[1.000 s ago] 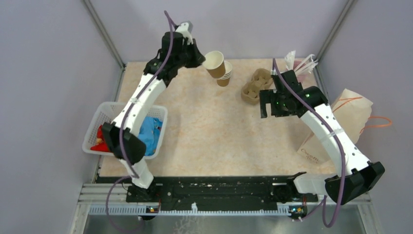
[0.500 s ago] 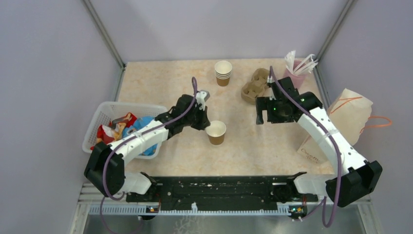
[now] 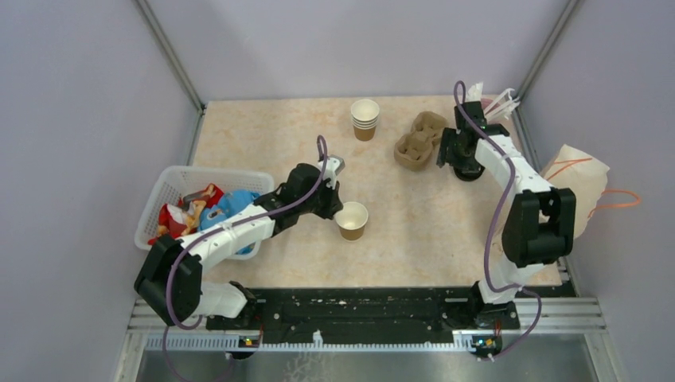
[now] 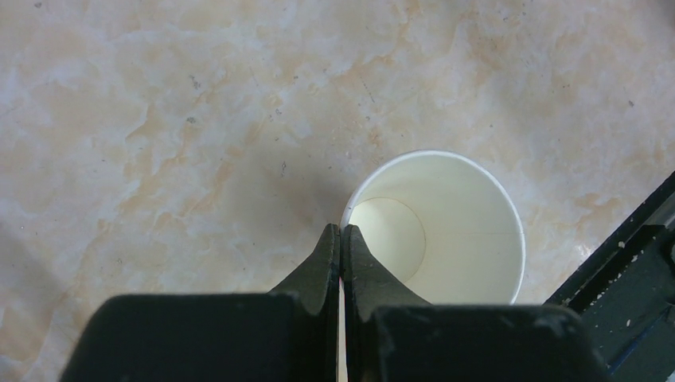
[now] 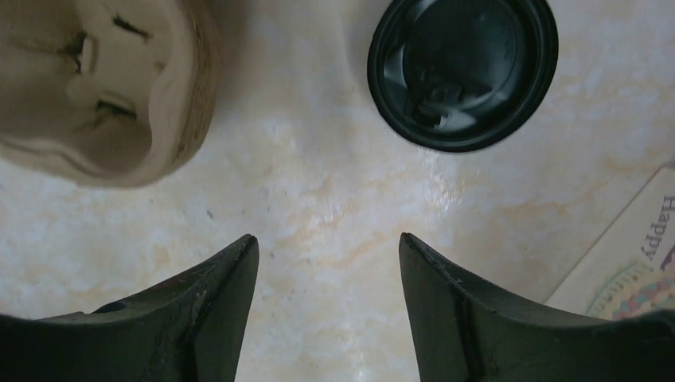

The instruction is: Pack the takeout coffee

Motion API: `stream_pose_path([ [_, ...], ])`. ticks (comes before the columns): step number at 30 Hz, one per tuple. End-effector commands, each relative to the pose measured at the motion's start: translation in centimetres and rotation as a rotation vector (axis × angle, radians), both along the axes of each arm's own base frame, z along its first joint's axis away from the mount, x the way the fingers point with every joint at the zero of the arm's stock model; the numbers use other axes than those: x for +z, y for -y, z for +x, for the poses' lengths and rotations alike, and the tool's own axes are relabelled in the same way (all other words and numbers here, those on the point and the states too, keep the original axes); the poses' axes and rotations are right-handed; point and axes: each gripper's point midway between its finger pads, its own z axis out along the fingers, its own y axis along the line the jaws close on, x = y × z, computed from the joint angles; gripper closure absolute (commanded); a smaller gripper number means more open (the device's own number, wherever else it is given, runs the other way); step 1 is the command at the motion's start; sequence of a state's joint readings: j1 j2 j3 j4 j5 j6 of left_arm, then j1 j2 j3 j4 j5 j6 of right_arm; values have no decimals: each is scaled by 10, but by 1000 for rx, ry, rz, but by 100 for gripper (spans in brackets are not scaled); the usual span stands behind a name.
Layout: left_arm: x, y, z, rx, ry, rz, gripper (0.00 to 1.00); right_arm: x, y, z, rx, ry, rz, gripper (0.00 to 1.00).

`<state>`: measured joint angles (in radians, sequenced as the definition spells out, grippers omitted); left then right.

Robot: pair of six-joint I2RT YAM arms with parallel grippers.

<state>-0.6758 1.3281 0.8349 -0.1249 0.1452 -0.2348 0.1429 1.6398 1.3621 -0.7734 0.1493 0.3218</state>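
A brown paper cup, cream inside and without a lid, stands upright mid-table. My left gripper is shut on the cup's near rim, one finger inside and one outside. A stack of similar cups stands at the back. A round black lid lies flat on the table. My right gripper hangs open just short of the lid, with only bare table between its fingers.
The moulded-pulp cup carrier lies left of the lid. A pink cup of white sticks stands at the back right. A paper bag lies at the right edge, a white basket of packets at the left.
My left arm carried a cup from the back stack down to mid-table. The right arm swung toward the back right and came low beside the carrier, its jaws narrowing.
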Motion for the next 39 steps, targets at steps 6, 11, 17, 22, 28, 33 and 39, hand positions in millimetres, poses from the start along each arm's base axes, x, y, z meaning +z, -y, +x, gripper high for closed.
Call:
stream_pose_path([
  [6, -8, -2, 0, -26, 61, 8, 98, 10, 24, 69, -35, 188, -76, 35],
  [11, 2, -10, -4, -5, 96, -8, 69, -9, 36, 70, -54, 160, -87, 36],
  [17, 48, -14, -9, -5, 152, -55, 33, -28, 45, 78, -60, 138, -104, 42],
  [22, 93, -13, -11, -13, 197, -94, 22, -41, 43, 90, -51, 125, -99, 49],
  [28, 129, -12, -6, 1, 252, -131, 19, -48, 44, 96, -44, 114, -109, 66],
  [33, 137, -7, -3, -10, 255, -135, 18, -51, 48, 94, -43, 108, -130, 70],
  [39, 138, -5, -1, -16, 250, -134, 18, -54, 49, 97, -42, 103, -123, 81],
])
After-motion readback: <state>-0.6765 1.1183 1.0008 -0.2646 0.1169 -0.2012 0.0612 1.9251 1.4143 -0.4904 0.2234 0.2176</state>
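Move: The left gripper holds the cup by its rim, with the table spot about 10 cm below, 4 cm back and 2 cm right; the cup stack stands some 30 cm ahead, 7 cm right. The right gripper's lid stack is roughly 8 cm ahead, 8 cm right and 9 cm down; the cup carrier is about 16 cm ahead, 6 cm left, the pink straw holder 20 cm ahead, 14 cm right. Set the cup down with the left gripper, sinking about 2.5 cm, open the fingers wide to let go of its rim, then rise some 15 cm clear, tilting the fingertips up. Bring the right gripper forward about 8 cm and slightly right, then down about 7 cm to the left rim of the lid stack, narrowing its fingers around that rim. ##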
